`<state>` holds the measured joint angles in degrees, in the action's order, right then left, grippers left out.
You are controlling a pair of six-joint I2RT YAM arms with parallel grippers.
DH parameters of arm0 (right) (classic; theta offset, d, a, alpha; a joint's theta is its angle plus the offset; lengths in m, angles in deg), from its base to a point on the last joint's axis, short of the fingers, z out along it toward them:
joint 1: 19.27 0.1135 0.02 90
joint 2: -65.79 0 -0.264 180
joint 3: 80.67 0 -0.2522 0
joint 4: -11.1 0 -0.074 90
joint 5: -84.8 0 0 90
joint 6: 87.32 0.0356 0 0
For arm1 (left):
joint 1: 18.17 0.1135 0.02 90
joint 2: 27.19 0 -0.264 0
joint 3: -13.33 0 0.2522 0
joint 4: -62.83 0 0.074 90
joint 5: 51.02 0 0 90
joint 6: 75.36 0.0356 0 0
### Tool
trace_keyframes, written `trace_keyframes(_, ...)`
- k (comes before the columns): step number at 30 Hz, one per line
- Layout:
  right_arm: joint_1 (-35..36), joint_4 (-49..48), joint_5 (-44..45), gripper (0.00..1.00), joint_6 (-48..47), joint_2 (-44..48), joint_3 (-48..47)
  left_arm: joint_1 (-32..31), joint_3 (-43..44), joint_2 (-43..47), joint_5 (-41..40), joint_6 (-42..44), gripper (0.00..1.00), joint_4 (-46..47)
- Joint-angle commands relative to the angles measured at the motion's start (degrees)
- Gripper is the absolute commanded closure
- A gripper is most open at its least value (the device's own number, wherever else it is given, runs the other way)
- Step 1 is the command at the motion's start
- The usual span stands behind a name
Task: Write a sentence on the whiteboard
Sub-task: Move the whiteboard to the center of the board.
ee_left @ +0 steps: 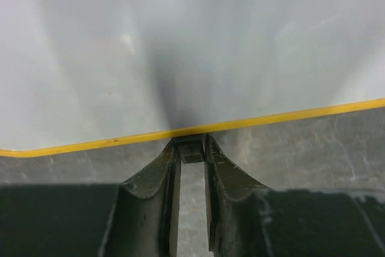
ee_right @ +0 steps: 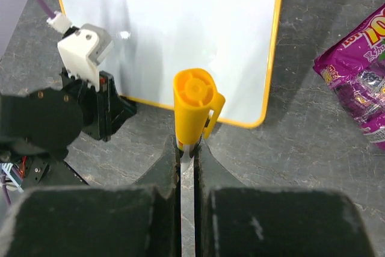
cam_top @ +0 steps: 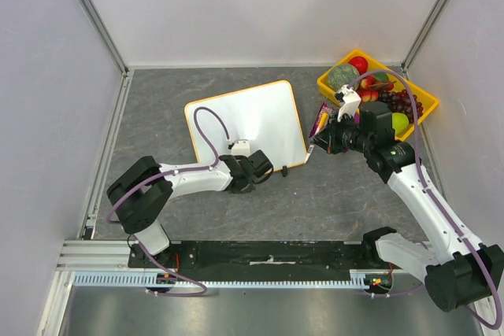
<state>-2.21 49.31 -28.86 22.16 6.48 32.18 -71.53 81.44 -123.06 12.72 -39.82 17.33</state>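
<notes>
The whiteboard (cam_top: pixel 244 120) lies flat mid-table, white with an orange-yellow rim, its face blank; the sentence is out of view. My left gripper (cam_top: pixel 276 169) sits at the board's near edge. In the left wrist view its jaws (ee_left: pixel 191 142) are shut on a small black clip (ee_left: pixel 192 154) at the rim of the whiteboard (ee_left: pixel 180 46). My right gripper (cam_top: pixel 319 144) hovers just off the board's near right corner. It is shut (ee_right: pixel 187 148) on a marker (ee_right: pixel 194 106) with a yellow cap, pointing toward the whiteboard (ee_right: pixel 174 28).
A yellow basket (cam_top: pixel 425 112) of toy fruit stands at the back right, behind my right arm. A purple snack bag (cam_top: pixel 321 118) lies between it and the board, and shows again as the bag (ee_right: pixel 361 94). Walls close in the table.
</notes>
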Motion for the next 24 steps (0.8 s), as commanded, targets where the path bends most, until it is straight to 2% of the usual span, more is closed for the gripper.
trace_keyframes(1, -0.01, 0.07, -0.86, 1.00, -1.03, 0.51, -0.76, -5.33, -1.96, 0.60, 3.14, -8.11, 0.98, -7.71)
trace_keyframes(6, -0.01, 0.07, -0.42, 1.00, -1.03, 0.60, -0.05, -10.44, -1.96, 1.39, 3.41, -14.35, 0.98, -12.98)
trace_keyframes(14, -0.01, -0.01, -0.42, 1.00, -1.38, 0.25, 0.65, -17.12, -2.14, 0.87, 6.40, -19.98, 0.98, -14.04)
trace_keyframes(24, -0.01, -0.10, -0.16, 1.00, -1.64, 0.25, 0.65, -20.64, -0.56, -0.28, 7.54, -21.04, 0.78, -10.71)
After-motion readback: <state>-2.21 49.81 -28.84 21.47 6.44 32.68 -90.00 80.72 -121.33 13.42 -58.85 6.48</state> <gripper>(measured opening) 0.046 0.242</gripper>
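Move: The left hand already grips the black clip on the whiteboard's near edge, with the board flat on the table and its middle about 15 cm ahead and 1 cm left. The bare spot the clip is bound for lies some 10 cm back and 3 cm right. The second clip is roughly 11 cm right and 3 cm ahead; the table's front edge is straight behind, about 21 cm back. From the right hand, that spot lies about 14 cm back, 17 cm left and 21 cm below. Keeping its pinch on the black clip at the whiteboard's near edge, the left hand drags the board back across the table towards the table's front edge, about 10 cm, while drifting some 3 cm to the right and staying level. It starts briskly and eases off over the last few centimetres, the wrist tipping only about 5 degrees so that the fingers point a little more steeply down, with no change in their opening. ##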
